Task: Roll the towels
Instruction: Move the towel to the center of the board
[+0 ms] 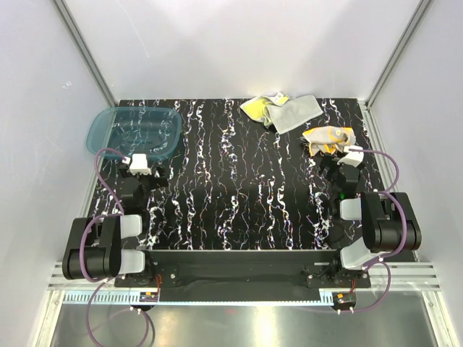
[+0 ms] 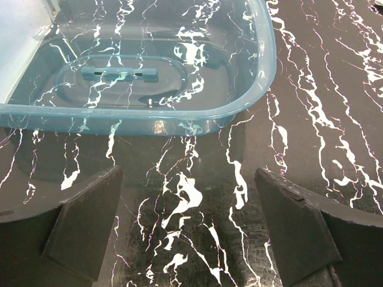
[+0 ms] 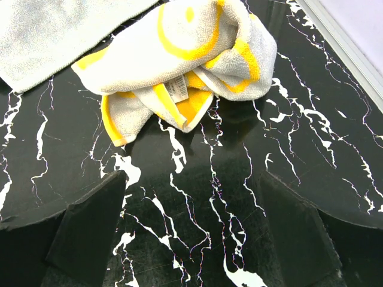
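Two towels lie at the back right of the black marbled table. The pale yellow towel (image 1: 282, 110) is spread loosely, grey-beige side up. The orange towel (image 1: 328, 139) is crumpled in a heap; in the right wrist view the orange towel (image 3: 179, 57) fills the upper middle, with a corner of the pale yellow towel (image 3: 54, 30) at top left. My right gripper (image 1: 352, 155) (image 3: 194, 224) is open just in front of the orange towel, nothing between its fingers. At the left, my left gripper (image 1: 139, 163) (image 2: 188, 224) stands open and empty, low over the table.
A translucent teal plastic basin (image 1: 135, 131) sits at the back left, directly ahead of the left gripper; its near rim (image 2: 143, 116) crosses the left wrist view. White enclosure walls close in the table on the left, back and right.
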{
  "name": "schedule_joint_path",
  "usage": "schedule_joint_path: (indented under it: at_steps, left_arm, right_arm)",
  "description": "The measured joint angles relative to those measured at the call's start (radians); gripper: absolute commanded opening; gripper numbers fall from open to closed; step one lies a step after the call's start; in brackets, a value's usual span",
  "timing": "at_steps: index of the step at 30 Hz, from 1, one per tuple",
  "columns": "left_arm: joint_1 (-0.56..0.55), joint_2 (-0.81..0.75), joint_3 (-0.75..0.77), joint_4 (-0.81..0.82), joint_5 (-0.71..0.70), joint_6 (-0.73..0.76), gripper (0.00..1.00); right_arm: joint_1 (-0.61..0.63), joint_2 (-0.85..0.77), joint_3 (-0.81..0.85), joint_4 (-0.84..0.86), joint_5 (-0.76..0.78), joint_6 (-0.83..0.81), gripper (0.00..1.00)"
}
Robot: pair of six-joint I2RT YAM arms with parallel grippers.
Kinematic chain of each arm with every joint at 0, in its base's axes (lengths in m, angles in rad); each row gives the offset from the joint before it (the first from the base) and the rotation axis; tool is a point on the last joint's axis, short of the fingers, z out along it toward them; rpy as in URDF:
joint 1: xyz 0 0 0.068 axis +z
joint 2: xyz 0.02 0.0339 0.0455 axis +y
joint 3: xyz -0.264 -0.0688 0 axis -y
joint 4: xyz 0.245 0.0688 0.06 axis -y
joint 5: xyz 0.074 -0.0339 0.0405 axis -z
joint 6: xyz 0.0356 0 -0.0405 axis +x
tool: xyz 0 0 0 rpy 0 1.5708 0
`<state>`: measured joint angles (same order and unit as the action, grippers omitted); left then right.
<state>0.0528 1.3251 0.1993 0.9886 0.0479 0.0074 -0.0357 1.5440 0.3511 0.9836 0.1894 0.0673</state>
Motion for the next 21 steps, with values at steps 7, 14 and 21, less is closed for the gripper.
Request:
schedule_joint_path:
  at_steps: [7, 14, 21]
  left_arm:
    - [0.000, 0.000, 0.000, 0.000, 0.000, 0.000, 0.99]
    - [0.000, 0.000, 0.000, 0.000, 0.000, 0.000, 0.99]
    - [0.000, 0.000, 0.000, 0.000, 0.000, 0.000, 0.99]
  right_arm:
    - [0.000, 0.000, 0.000, 0.000, 0.000, 0.000, 1.00]
    - [0.010, -0.037, 0.003, -0.051, 0.040, 0.000, 1.00]
    - [0.046, -0.356, 0.391, -0.596, -0.109, 0.131, 1.00]
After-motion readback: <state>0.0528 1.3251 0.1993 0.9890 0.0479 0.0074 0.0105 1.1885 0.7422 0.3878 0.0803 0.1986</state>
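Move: The orange-striped towel lies crumpled about 10 cm ahead of the open right gripper, almost straight in line (perhaps 1 cm left), some 6 cm below it. The yellow-and-grey towel is farther out and across: roughly 19 cm ahead of the right gripper, 18 cm to its left and 6 cm below. From the left gripper, the orange-striped towel is about 13 cm ahead, 62 cm to the right and 8 cm below. From rest, lift the right gripper quickly, about 17 cm up off its low place in front of the orange-striped towel, with the fingers kept wide open and touching nothing. As it climbs, let it swing some 4 cm left and a little forward, tipping the fingers up and turning them counter-clockwise by roughly 10 degrees each. ##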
